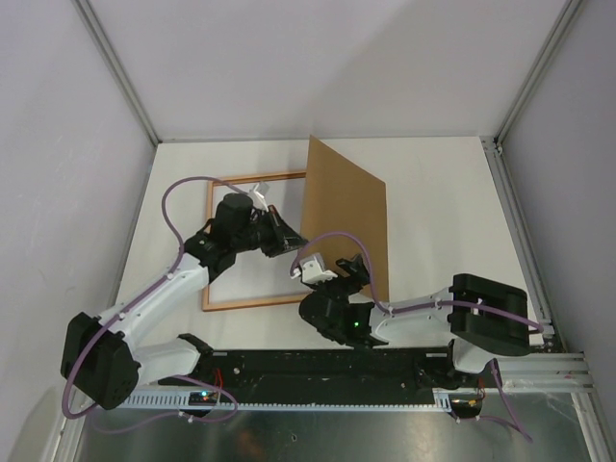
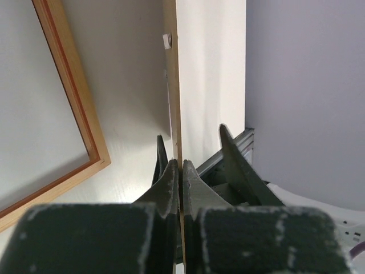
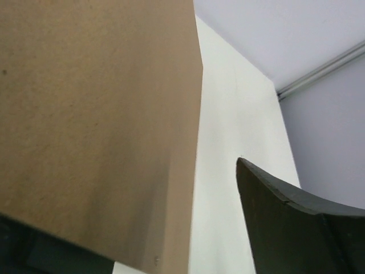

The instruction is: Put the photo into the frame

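Observation:
The frame lies flat on the table at the left, its pale wood rim showing in the left wrist view. My left gripper is shut on the edge of the photo, a plain brown-backed board, and holds it upright beside the frame's right side. The board runs edge-on between that gripper's fingers. My right gripper is open at the board's near lower edge, one finger on each side. One finger stands apart from the board's face.
A metal rail carrying both arm bases runs along the near edge. Grey walls enclose the white table on the left, back and right. The left arm's purple cable loops over the frame's left part.

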You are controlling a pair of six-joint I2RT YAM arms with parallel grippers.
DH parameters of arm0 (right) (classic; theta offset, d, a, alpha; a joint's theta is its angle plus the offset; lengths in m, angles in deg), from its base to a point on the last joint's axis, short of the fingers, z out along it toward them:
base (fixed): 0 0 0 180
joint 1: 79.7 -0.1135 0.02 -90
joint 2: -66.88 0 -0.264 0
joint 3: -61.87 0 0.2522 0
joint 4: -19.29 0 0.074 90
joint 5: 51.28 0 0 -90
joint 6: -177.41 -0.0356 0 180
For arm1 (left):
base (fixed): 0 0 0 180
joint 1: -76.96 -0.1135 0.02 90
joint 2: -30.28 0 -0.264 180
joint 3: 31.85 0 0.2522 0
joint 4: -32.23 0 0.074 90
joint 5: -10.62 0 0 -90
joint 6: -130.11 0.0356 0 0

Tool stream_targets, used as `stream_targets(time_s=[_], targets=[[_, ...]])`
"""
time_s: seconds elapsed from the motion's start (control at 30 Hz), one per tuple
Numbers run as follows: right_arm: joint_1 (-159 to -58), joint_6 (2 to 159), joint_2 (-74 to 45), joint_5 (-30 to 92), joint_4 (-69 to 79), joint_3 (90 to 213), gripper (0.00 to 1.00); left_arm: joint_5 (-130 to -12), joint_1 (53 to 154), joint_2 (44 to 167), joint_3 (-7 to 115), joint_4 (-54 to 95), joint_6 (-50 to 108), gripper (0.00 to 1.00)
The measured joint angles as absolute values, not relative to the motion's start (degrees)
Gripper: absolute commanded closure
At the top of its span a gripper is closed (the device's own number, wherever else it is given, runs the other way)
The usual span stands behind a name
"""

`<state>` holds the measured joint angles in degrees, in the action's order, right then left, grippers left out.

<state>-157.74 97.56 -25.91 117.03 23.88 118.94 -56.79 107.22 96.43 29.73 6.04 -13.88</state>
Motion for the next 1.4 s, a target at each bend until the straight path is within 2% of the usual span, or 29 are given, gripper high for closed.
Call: stream_targets(time_s=[0.03, 0.13, 0.2, 0.27, 0.3, 0.37, 0.53, 0.7, 0.87, 0.97, 1.13, 1.27, 1.4], targets=[[-157.46, 99.09, -25.91, 117.14, 25.94, 118.57, 0.41, -56.84, 107.22, 96.37, 29.73, 5.87, -13.95, 1.0], [-157.24, 104.99, -26.0, 116.83, 33.06, 117.06, 0.76, -56.84, 107.22, 96.17, 30.43, 5.91, -15.15, 0.97], [-157.15, 108.92, -26.04, 116.39, 37.5, 116.38, 0.93, -56.62, 107.31, 96.1, 31.3, 6.41, -16.07, 0.82], [-157.04, 113.6, -26.04, 116.24, 41.72, 115.96, 0.98, -56.47, 107.5, 95.93, 32.18, 7.11, -16.59, 0.64], [-157.02, 115.88, -26.04, 115.69, 43.84, 115.75, 0.99, -56.27, 107.61, 95.76, 32.7, 7.7, -16.51, 0.54], [-156.87, 119.44, -25.87, 116.28, 48.52, 115.44, 1.0, -56.27, 107.74, 94.92, 33.55, 8.08, -16.29, 0.4], [-156.15, 133.4, -24.8, 117.92, 63.6, 114.96, 1.0, -56.69, 107.7, 92.94, 36.87, 7.57, -15.87, 0.16], [-155.69, 148.79, -22.92, 119.67, 73.15, 115.31, 1.0, -57.8, 107.55, 92.78, 46.62, 6.44, -14.87, 0.07], [-153.98, 151.92, -16.34, 120.44, 74.68, 116.99, 1.0, -58.98, 106.32, 91.97, 54.12, 7.46, -13.84, 0.06], [-152.61, 143.94, -8.45, 119.93, 65.0, 120.47, 1.0, -59.61, 104.51, 90.84, 53.77, 7.46, -13.84, 0.05], [-144.98, 114.7, 4.03, 109.55, 31.82, 132.47, 1.0, -59.77, 101.91, 90.38, 48.85, 7.79, -13.93, 0.02], [-133.57, 94.48, 10.52, 93.31, 14.86, 136.58, 1.0, -59.22, 100.64, 90.38, 42.56, 8.34, -14.39, 0.01], [-122.2, 79.86, 12.64, 76.9, 5.72, 136.86, 1.0, -57.49, 99.68, 90.33, 36.22, 11.86, -16.61, 0.01]])
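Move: The left hand already pinches the backing board by its raised left edge; the board's middle lies about 11 cm to its right, 8 cm ahead and 5 cm lower. The open right hand already straddles the near edge, with the board's middle some 10 cm ahead, 3 cm to its left and about level. The wooden frame lies flat on the table, its centre roughly 8 cm ahead, 8 cm left and 18 cm below the left hand. The right fingers close on the backing board's near edge while the left fingers open wide, let go of the left edge and clear it by rising over 20 cm, then come back down to end some 10 cm higher. The right hand keeps its pinch and takes the board up by about 26 cm, also to the right away from the frame and, late on, forward, rolling its left side upward by some 50 degrees. ##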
